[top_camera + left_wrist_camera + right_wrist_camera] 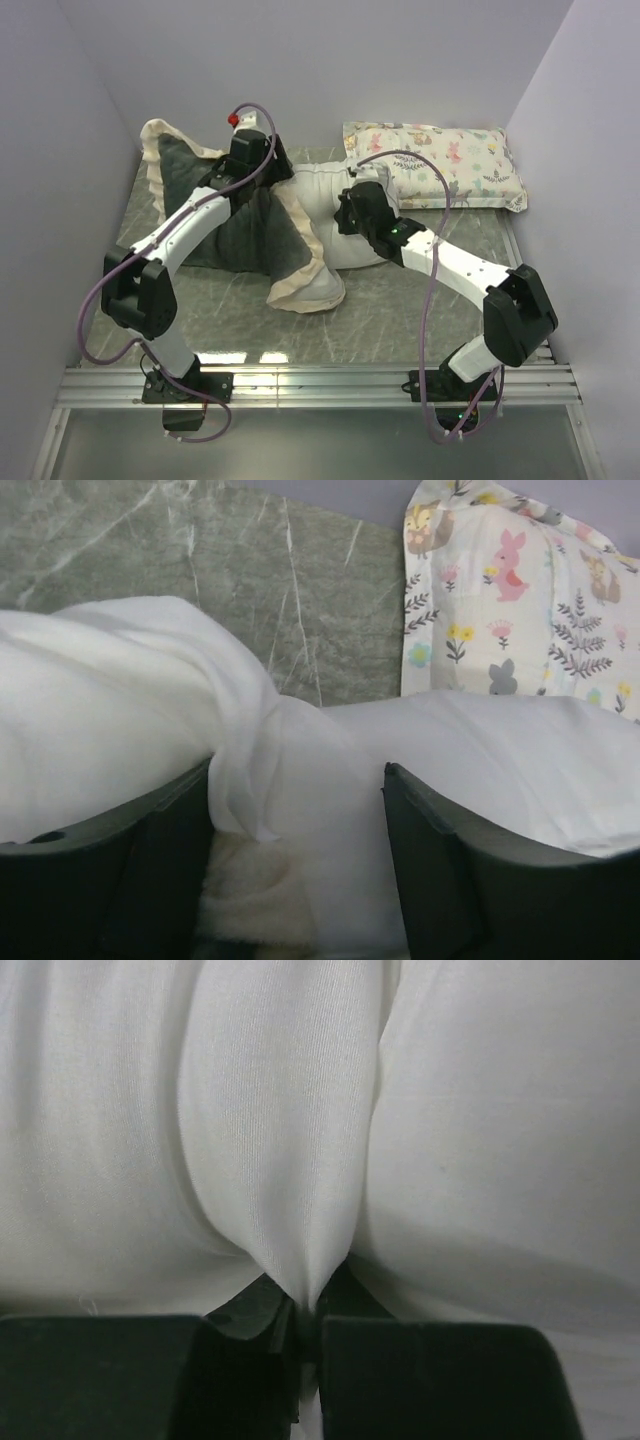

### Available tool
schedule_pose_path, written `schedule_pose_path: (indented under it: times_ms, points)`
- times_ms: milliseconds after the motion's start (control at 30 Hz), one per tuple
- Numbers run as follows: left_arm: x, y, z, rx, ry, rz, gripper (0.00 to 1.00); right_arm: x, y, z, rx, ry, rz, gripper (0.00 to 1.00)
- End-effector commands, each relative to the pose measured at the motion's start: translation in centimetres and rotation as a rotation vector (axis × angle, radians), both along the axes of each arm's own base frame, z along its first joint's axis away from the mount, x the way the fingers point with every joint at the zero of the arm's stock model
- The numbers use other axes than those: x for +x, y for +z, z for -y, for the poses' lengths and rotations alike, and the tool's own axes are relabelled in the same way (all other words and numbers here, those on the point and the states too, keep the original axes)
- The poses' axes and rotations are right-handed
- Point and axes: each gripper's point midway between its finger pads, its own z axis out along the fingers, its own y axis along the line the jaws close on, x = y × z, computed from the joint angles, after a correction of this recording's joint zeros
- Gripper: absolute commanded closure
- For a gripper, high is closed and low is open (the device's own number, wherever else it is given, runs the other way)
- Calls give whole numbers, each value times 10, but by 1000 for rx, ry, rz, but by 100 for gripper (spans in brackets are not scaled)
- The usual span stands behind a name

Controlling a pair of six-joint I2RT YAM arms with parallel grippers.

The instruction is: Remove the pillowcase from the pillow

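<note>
The pillowcase (240, 235) lies left of centre, dark grey plush with a cream ruffled edge, partly pulled back off the white pillow (318, 195). My left gripper (278, 172) is at the pillow's left end. In the left wrist view it (298, 775) is open, jaws wide apart, with white pillow fabric (500, 750) and a bit of cream pillowcase plush (250, 890) between them. My right gripper (348, 192) is on top of the pillow. In the right wrist view it (305, 1305) is shut on a pinched fold of the pillow (280, 1140).
A small pastel animal-print pillow (440, 165) lies at the back right, touching the white pillow; it also shows in the left wrist view (520, 600). Grey walls close in the marbled table (400, 310) on the left, back and right.
</note>
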Motion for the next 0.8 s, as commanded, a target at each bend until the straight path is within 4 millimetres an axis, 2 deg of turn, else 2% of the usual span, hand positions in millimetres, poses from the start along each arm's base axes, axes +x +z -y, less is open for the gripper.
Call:
schedule_pose_path:
  times_ms: [0,33,67,100,133,200,233,300,333,400,433,500,533,767]
  points:
    - [-42,27,8,77,-99,-46,28,-19,-50,12,-104,-11,-171,100]
    - [-43,59,5,66,-93,14,26,-20,-50,11,-104,-4,-175,100]
    - [-44,75,2,62,-88,49,19,-20,-46,11,-100,-3,-169,100]
    - [-46,89,-2,69,-81,88,19,-19,-44,11,-96,-2,-167,100]
    - [-54,114,-9,51,-68,136,16,-19,-42,11,-99,-2,-170,100]
    - [-65,133,-17,29,-48,175,14,-18,-46,9,-114,8,-190,100]
    - [-77,143,-27,20,-25,202,13,-15,-43,9,-118,14,-196,100]
    - [-89,147,-39,4,13,211,13,-14,-47,4,-122,29,-217,100]
    - [-101,144,-52,9,55,212,13,-13,-45,2,-122,35,-221,100]
    - [-113,129,-66,11,103,179,13,-13,-48,-1,-120,46,-234,100]
    - [-123,111,-73,25,117,152,13,-12,-45,-1,-118,49,-228,100]
    - [-128,95,-77,30,128,147,12,-12,-44,-2,-115,50,-227,100]
    - [-131,74,-81,52,136,117,10,-11,-42,-2,-114,49,-224,100]
    - [-112,14,-79,109,119,-18,10,-12,-30,-4,-109,62,-214,100]
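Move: The bunched grey pillowcase has its middle some 12 cm back from the left hand, 11 cm to its left and 10 cm below. Its cream-edged flap lies 18 cm back and 3 cm right, 12 cm lower. From the same hand, the bared white pillow is about 10 cm back and 15 cm right, the patterned pillow some 5 cm ahead and 36 cm right. For the right hand, shut on white cloth, the grey pillowcase lies level with it, 26 cm left. The cloth between the left fingers comes free as they open wider and the hand arcs up about 15 cm, back and somewhat left; then it plunges some 12 cm, open, towards the grey bunch of the pillowcase. The right hand keeps its pinch on the white pillow, easing forward about 2 cm. ##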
